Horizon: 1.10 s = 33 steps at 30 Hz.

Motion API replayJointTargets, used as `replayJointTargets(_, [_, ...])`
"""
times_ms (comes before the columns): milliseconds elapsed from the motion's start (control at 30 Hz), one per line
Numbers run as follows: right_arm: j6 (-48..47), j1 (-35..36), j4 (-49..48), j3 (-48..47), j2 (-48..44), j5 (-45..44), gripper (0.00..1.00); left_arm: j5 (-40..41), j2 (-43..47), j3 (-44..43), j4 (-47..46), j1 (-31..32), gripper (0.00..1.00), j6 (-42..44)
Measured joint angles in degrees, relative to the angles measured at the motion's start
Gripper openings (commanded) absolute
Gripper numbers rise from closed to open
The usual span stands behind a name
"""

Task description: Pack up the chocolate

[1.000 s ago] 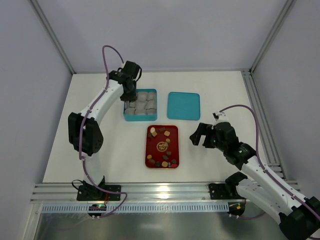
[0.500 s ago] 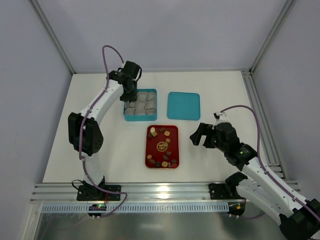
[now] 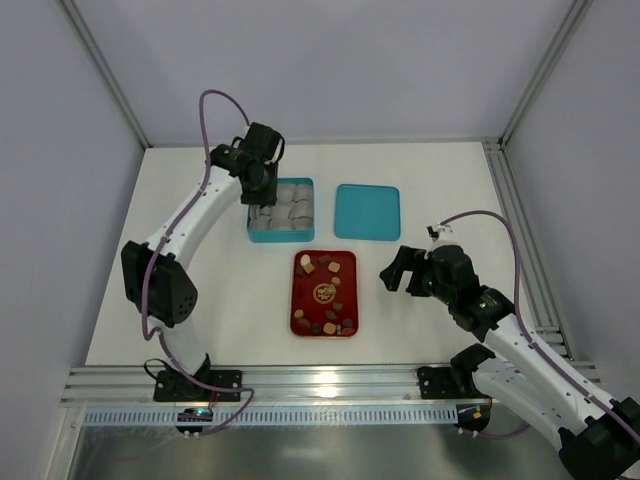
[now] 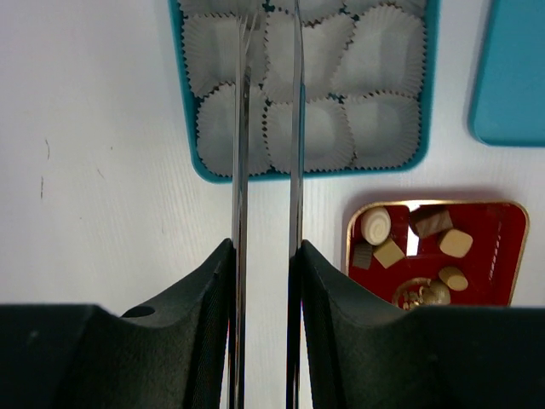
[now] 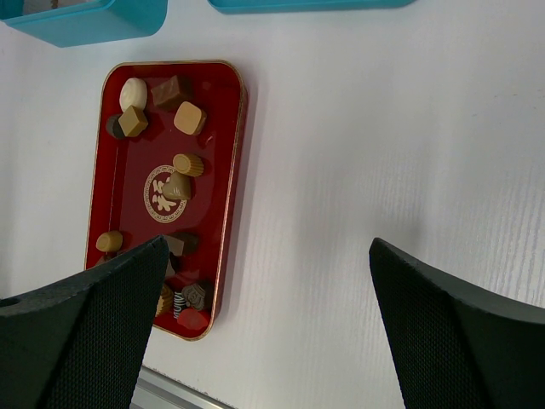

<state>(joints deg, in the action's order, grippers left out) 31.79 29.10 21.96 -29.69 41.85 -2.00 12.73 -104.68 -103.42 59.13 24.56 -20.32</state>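
The chocolate (image 3: 322,266) lies as several small brown, tan and cream pieces in a red tray (image 3: 296,300); the pieces also show in the right wrist view (image 5: 189,118) and the left wrist view (image 4: 456,243). My left gripper (image 3: 263,205) hangs over the left part of a teal box (image 3: 280,240) lined with pale paper cups (image 4: 383,128). Its thin metal blades (image 4: 272,13) stand a narrow gap apart with nothing between them. My right gripper (image 3: 393,268) stands wide open and empty (image 5: 268,247) over bare table, just right of the tray (image 5: 228,196).
A teal lid (image 3: 367,211) lies flat to the right of the box. The table is walled at the back and both sides by a metal frame, and a rail (image 3: 320,380) runs along the near edge.
The left arm's elbow has swung left and its gripper has shifted slightly over the box, blades parting a little. The right arm has barely moved.
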Motion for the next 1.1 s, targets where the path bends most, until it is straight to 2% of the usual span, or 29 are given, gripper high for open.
replayJointTargets(333, [-0.02, 0.00, 0.44, 0.00, 0.00, -0.02, 1.00, -0.15, 16.04, 10.78, 1.20, 12.02, 0.37, -1.70])
replayJointTargets(633, [0.02, 0.00, 0.42, 0.00, 0.00, -0.09, 1.00, 0.13, 21.38, 15.89, 4.31, 23.19, 0.38, -4.52])
replayJointTargets(800, [0.04, 0.00, 0.42, 0.00, 0.00, -0.20, 1.00, 0.59, 22.38, 20.02, 4.96, 25.64, 0.38, -5.05])
replayJointTargets(1100, [0.09, 0.00, 0.46, 0.11, -1.11, -0.31, 1.00, 0.07, 22.38, 25.79, 4.70, 26.45, 0.38, -5.25])
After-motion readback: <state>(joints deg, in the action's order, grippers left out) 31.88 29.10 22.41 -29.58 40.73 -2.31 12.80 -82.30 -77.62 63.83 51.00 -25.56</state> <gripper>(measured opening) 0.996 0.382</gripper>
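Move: The left hand, holding the tongs over the teal box, goes for the chocolates in the red tray's far-left corner, about 12 cm back, 9 cm to its right and 17 cm below. The teal box's middle is some 4 cm ahead and 3 cm right, the tray's middle roughly 18 cm back and 13 cm right, the teal lid 4 cm ahead and 24 cm right. From the idle right hand those chocolates lie about 19 cm left, 5 cm ahead and 12 cm lower. Keeping its grip on the tongs, the left hand draws them away from the teal box, back about 19 cm and some 6 cm right, to bring their tips to the red tray's far-left corner. It rises about 4 cm first, then sinks nearly 6 late on, turning some 20 degrees clockwise; contact with a chocolate can't be made out. ##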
